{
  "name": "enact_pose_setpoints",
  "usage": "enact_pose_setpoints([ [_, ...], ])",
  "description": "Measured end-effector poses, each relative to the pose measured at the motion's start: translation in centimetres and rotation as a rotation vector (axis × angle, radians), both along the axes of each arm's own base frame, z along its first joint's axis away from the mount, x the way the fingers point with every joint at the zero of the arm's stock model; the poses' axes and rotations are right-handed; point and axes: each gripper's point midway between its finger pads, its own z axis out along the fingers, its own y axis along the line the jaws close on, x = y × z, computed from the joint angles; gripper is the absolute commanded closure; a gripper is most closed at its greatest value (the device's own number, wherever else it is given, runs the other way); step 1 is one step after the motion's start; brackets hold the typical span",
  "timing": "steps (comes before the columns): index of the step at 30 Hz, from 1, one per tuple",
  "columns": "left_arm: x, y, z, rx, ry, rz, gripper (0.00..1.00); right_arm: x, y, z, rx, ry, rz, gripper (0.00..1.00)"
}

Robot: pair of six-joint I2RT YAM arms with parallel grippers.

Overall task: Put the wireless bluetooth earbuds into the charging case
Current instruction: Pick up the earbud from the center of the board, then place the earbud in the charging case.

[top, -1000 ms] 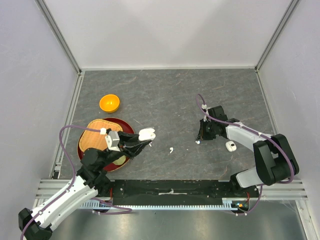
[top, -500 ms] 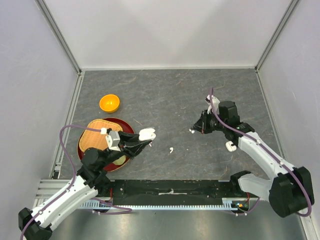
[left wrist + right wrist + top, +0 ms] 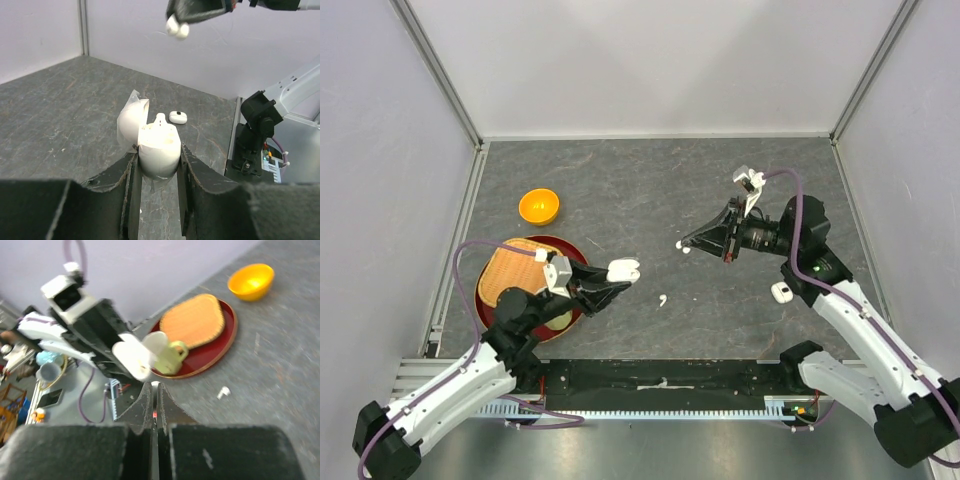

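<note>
My left gripper is shut on an open white charging case, held above the table with its lid tipped back. No earbud is in the case yet. My right gripper is shut on a tiny white earbud, in the air to the right of the case. From the left wrist this earbud hangs above the case. Another earbud lies loose on the table between the arms.
A second white case lies closed on the table beside the right arm. A red tray with a woven mat and a pale yellow object sits at the left. An orange bowl stands behind it.
My right gripper rose from the table with the earbud and swung left toward the open case. The left gripper shifted slightly right with the case.
</note>
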Motion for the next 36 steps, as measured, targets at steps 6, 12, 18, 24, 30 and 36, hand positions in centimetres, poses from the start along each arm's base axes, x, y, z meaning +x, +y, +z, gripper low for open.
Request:
enact_pose_setpoints([
  [6, -0.8, -0.9, 0.5, 0.0, -0.012, -0.077, 0.98, -4.5, 2.4, 4.9, 0.054, -0.152, 0.186, 1.0],
  [12, -2.1, -1.9, 1.7, -0.004, -0.034, -0.182, 0.98, -6.1, 3.7, 6.4, 0.059, -0.23, 0.266, 1.0],
  [18, -2.9, -2.5, 2.3, -0.004, -0.042, -0.25, 0.98, -6.7, 5.2, 5.3, 0.021, -0.218, 0.31, 1.0],
  [24, -3.0, -2.9, 2.0, 0.002, -0.028, -0.281, 0.98, -7.3, 6.4, 4.1, -0.016, -0.213, 0.336, 1.0],
  [30, -3.2, -3.2, 2.0, -0.002, -0.019, -0.301, 0.98, -8.2, 7.7, 3.4, -0.041, -0.221, 0.361, 1.0],
  [36, -3.2, -3.2, 2.2, -0.012, -0.016, -0.306, 0.98, -8.6, 8.9, 2.1, -0.076, -0.218, 0.377, 1.0],
])
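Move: The open charging case, still gripped in the left hand, lies about 14 cm to the left of the right hand, 5 cm back and a few centimetres lower. The loose earbud on the table is some 5 cm to the right hand's left, about level with it fore and aft, and nearly 30 cm below. From the left hand, the earbud pinched by the right is about 15 cm right, 5 cm ahead and 5 cm higher. Right hand carries its pinched earbud about 12 cm left and back towards the case, left hand bringing case rightward. ##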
